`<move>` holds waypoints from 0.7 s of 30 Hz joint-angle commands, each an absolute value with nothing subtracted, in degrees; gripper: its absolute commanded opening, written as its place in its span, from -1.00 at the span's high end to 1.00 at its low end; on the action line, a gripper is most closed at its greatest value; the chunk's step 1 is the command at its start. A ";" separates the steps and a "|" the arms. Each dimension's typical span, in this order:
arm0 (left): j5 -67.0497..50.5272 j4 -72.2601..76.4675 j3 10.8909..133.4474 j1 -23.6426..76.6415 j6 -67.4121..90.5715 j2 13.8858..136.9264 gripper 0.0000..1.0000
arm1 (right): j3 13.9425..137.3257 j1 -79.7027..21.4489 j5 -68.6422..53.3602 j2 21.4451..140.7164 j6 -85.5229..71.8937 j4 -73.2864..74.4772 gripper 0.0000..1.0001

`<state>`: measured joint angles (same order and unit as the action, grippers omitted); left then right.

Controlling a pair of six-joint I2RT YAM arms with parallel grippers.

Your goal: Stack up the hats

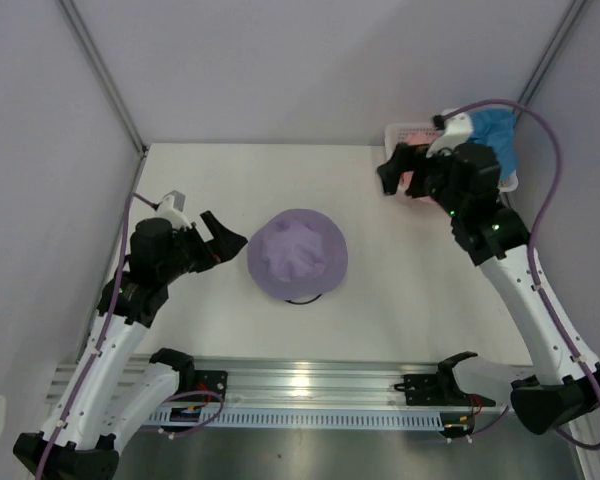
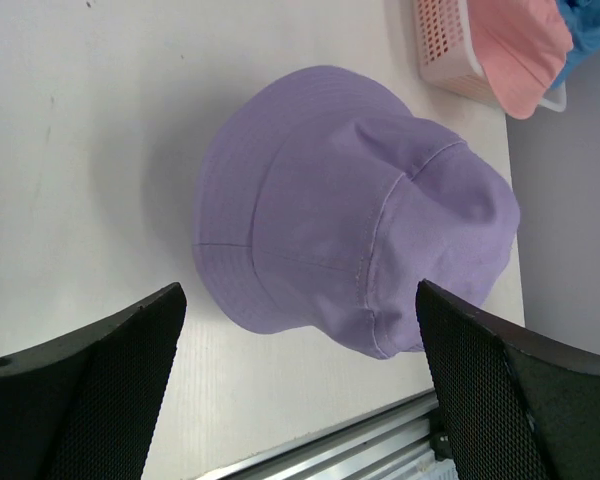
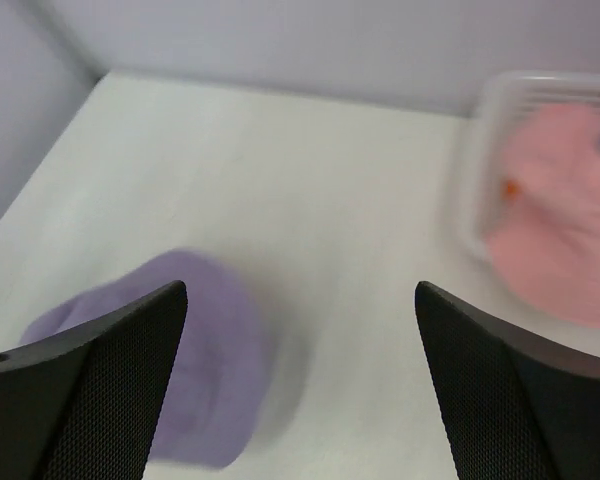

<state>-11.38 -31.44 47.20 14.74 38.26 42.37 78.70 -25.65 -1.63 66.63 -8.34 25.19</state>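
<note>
A lavender hat (image 1: 297,255) (image 2: 350,210) sits crown up in the middle of the table, over a thin black wire stand whose edge shows at its near side (image 1: 302,299). My left gripper (image 1: 228,235) (image 2: 298,295) is open just left of it, holding nothing. A pink hat (image 2: 520,50) (image 3: 560,220) and a blue hat (image 1: 497,135) (image 2: 590,30) lie in the basket at the back right. My right gripper (image 1: 400,170) (image 3: 300,290) hangs open and empty above the table beside that basket. The right wrist view is blurred, with the lavender hat (image 3: 180,350) at lower left.
The white mesh basket (image 1: 405,133) (image 2: 445,45) (image 3: 480,150) stands in the back right corner against the wall. Grey walls close the table on the left, back and right. A metal rail (image 1: 310,385) runs along the near edge.
</note>
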 commanded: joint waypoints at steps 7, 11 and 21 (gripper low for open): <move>-6.68 -37.09 57.39 14.24 30.68 44.56 -0.99 | 83.40 -0.53 -1.93 84.27 -12.66 19.95 -0.99; -6.68 -37.44 58.71 14.24 29.62 45.79 -0.99 | 89.11 1.14 -3.33 92.88 -10.20 19.25 -0.99; -7.91 -38.41 61.52 14.24 28.13 48.86 -0.99 | 105.37 1.05 -2.90 111.08 -4.05 24.16 -0.99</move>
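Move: The pink hat hangs over the near left part of the white basket, about 28 cm ahead of the right hand, 20 cm to its right and 29 cm below. The blue hat is some 16 cm farther right of the pink one and 5 cm farther out, while the purple hat on the wire stand is about 12 cm back, 19 cm left and 15 cm below the right hand. From the left hand, the pink hat is roughly 38 cm ahead, 55 cm right and 16 cm below. The empty right hand swings quickly away from the purple hat towards the pink hat in the basket, going right about 17 cm while reaching forward, then sinking some 15 cm and carrying on straight forward to about 21 cm in all, the fingers staying wide open. On the way the wrist turns about 25 degrees clockwise and tips further down to point at the pink hat, without gripping, while the open left hand merely rises about 3 cm beside the stand. ##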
